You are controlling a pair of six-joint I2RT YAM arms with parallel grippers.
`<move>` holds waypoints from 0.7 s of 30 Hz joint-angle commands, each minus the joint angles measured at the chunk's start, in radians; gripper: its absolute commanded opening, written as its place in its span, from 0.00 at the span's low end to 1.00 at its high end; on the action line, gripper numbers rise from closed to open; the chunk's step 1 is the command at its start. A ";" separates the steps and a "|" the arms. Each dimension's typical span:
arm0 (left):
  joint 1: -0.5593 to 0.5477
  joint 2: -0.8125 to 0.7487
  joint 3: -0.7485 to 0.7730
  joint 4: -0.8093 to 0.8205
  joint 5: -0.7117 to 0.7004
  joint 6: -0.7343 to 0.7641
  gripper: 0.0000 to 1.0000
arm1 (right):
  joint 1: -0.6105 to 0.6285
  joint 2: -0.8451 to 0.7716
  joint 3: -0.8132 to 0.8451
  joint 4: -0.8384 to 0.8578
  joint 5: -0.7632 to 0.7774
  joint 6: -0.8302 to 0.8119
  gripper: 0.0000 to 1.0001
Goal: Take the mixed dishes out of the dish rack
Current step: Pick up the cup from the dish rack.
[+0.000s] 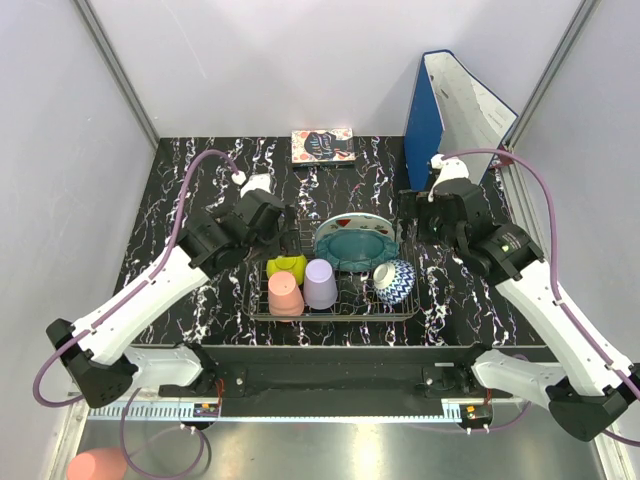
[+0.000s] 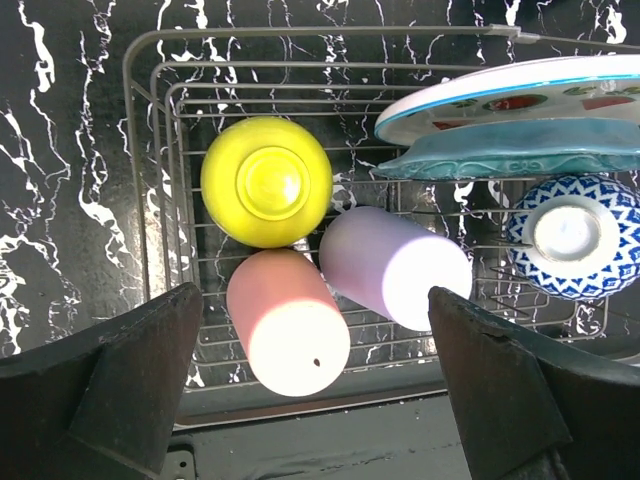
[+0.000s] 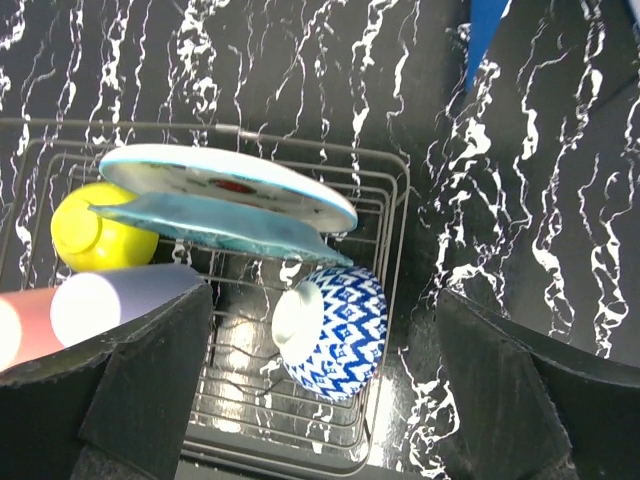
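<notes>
The grey wire dish rack [image 1: 258, 316] sits mid-table. In it are a pink cup [image 1: 285, 294], a lilac cup [image 1: 320, 284], an upturned yellow-green bowl [image 1: 286, 266], a blue-white patterned bowl [image 1: 395, 281], a teal scalloped plate [image 1: 352, 248] and, behind it, a white plate with red marks [image 1: 350, 222]. My left gripper [image 1: 283, 228] is open and empty above the rack's back left; its view shows the pink cup [image 2: 285, 325], lilac cup [image 2: 395, 265] and yellow-green bowl [image 2: 266, 180]. My right gripper [image 1: 415, 215] is open and empty above the back right, over the patterned bowl [image 3: 335, 330].
A blue binder [image 1: 455, 105] stands open at the back right. A patterned book [image 1: 322, 146] lies at the back centre. A pink object [image 1: 95, 465] lies below the table's near left edge. Grey walls close both sides.
</notes>
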 commanded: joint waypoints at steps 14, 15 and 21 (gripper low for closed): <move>-0.133 -0.170 -0.121 -0.102 -0.085 -0.087 0.96 | 0.008 -0.097 -0.088 0.056 -0.016 0.020 1.00; -0.139 -0.174 -0.133 -0.101 -0.079 -0.092 0.96 | 0.006 -0.094 -0.093 0.056 -0.017 0.028 1.00; -0.170 -0.150 -0.207 -0.068 -0.065 -0.116 0.96 | 0.008 -0.088 -0.110 0.062 -0.031 0.048 1.00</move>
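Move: The pink cup lies in the rack about 15 cm below the left hand, some 3 cm back and 2 cm to its left. The yellow cup is roughly 8 cm farther out than the pink cup, in line with it, and the purple cup some 8 cm to the right of the pink one and 2 cm farther out. From the right hand, the pink cup is about 26 cm to the left, 7 cm back and 20 cm below. With its fingers wide open and its slant nearly unchanged, the left hand draws back about 6 cm over the rack, from above the yellow cup's side to just short of the pink cup, edging some 2 cm left midway so that the pink cup comes between the lines of its fingers, and only towards the end sinks about 3 cm towards that cup, without reaching it. The right hand, also open and empty, eases back and down by a couple of centimetres near the blue-patterned bowl. ##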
